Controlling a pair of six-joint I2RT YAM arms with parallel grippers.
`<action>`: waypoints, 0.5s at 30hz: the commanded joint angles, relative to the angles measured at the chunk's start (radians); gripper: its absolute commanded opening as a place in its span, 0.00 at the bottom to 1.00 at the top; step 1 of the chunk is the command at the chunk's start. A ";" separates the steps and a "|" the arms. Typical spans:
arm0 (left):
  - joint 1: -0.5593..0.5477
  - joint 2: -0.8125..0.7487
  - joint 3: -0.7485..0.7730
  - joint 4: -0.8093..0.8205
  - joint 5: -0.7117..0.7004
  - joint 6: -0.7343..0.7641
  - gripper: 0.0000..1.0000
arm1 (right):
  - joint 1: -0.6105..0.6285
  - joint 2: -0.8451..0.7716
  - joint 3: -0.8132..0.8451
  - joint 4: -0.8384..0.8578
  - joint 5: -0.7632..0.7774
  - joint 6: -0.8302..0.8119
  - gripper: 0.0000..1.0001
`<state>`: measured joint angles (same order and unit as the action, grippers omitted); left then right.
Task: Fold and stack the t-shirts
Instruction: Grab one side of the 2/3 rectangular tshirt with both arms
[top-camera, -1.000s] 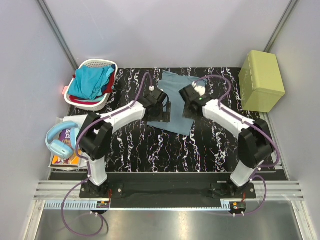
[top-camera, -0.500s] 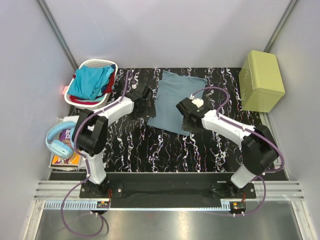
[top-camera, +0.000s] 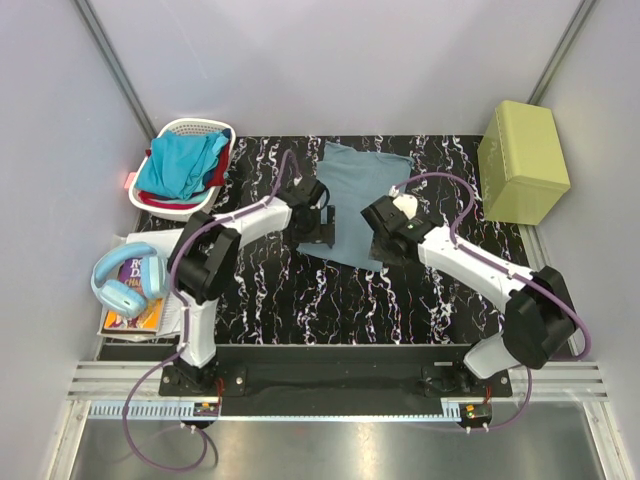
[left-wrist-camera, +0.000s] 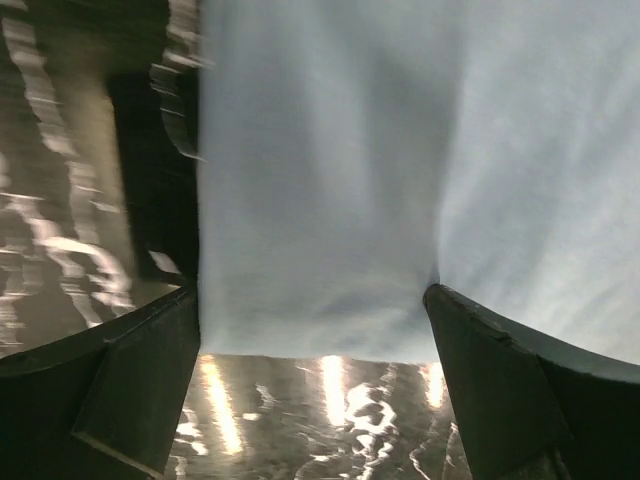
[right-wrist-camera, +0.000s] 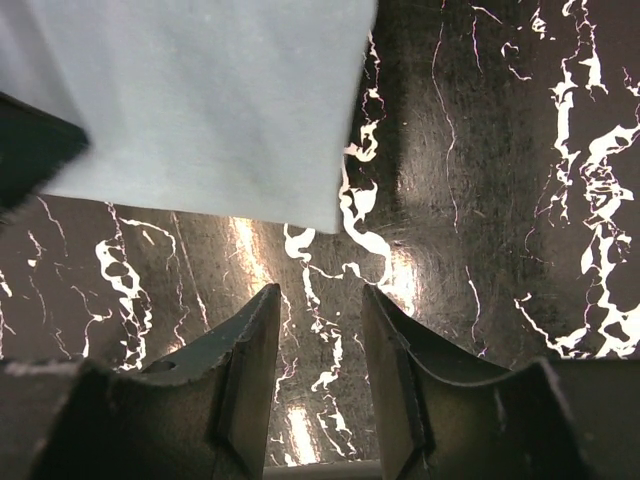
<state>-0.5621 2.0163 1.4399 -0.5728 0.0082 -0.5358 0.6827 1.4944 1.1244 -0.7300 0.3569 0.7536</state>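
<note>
A muted grey-blue t-shirt (top-camera: 352, 190) lies spread on the black marbled table (top-camera: 300, 300). My left gripper (top-camera: 322, 222) is low at the shirt's near left edge, its jaws wide open. In the left wrist view the hem of the grey-blue t-shirt (left-wrist-camera: 320, 200) lies between the fingers (left-wrist-camera: 120, 380), ungripped. My right gripper (top-camera: 388, 240) hovers at the near right corner, open. The shirt corner (right-wrist-camera: 200, 100) lies ahead of the right gripper (right-wrist-camera: 318, 300), which holds nothing. A turquoise t-shirt (top-camera: 180, 165) and a red t-shirt (top-camera: 217, 172) lie bunched in the white basket (top-camera: 190, 128).
A yellow-green box (top-camera: 523, 160) stands at the back right of the table. Light blue headphones (top-camera: 125, 280) rest on a stack of books (top-camera: 130, 318) at the table's left edge. Grey walls close in the back and sides.
The left gripper swung out to the left and has come back to the shirt's near left edge. The right gripper has moved from over the shirt to its near right corner.
</note>
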 joint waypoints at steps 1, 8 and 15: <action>-0.067 -0.008 -0.048 0.030 0.067 -0.038 0.98 | 0.009 -0.040 -0.011 -0.008 0.045 0.013 0.46; -0.189 -0.028 -0.084 0.044 0.059 -0.076 0.98 | 0.009 -0.045 -0.038 -0.008 0.042 0.012 0.46; -0.240 -0.114 -0.142 0.034 -0.007 -0.108 0.99 | 0.009 -0.083 -0.081 -0.009 0.068 0.009 0.47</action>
<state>-0.7948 1.9701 1.3666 -0.5095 0.0105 -0.6006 0.6827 1.4696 1.0645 -0.7303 0.3588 0.7532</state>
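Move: The t-shirt's near-left corner is at the left hand's outer fingertip, about 4 cm left and 1 cm back, only some 1 cm below the hand point. The near-right corner is roughly 14 cm to the left hand's right and 7 cm back. From the high-held right hand, that near-right corner is about 2 cm ahead, straight in line and 9 cm down, and the near-left corner is about 18 cm left and 8 cm ahead. The left hand, fingers wide open and tips pressed down on the t-shirt's near-left corner, drags the cloth level across the table diagonally, about 7 cm back towards the base and as far to the right, speeding up on the way and turning some 10 degrees clockwise. The right hand, half open and touching nothing, only eases down, back and to the right by a good centimetre each, hovering near the cloth's near edge. ##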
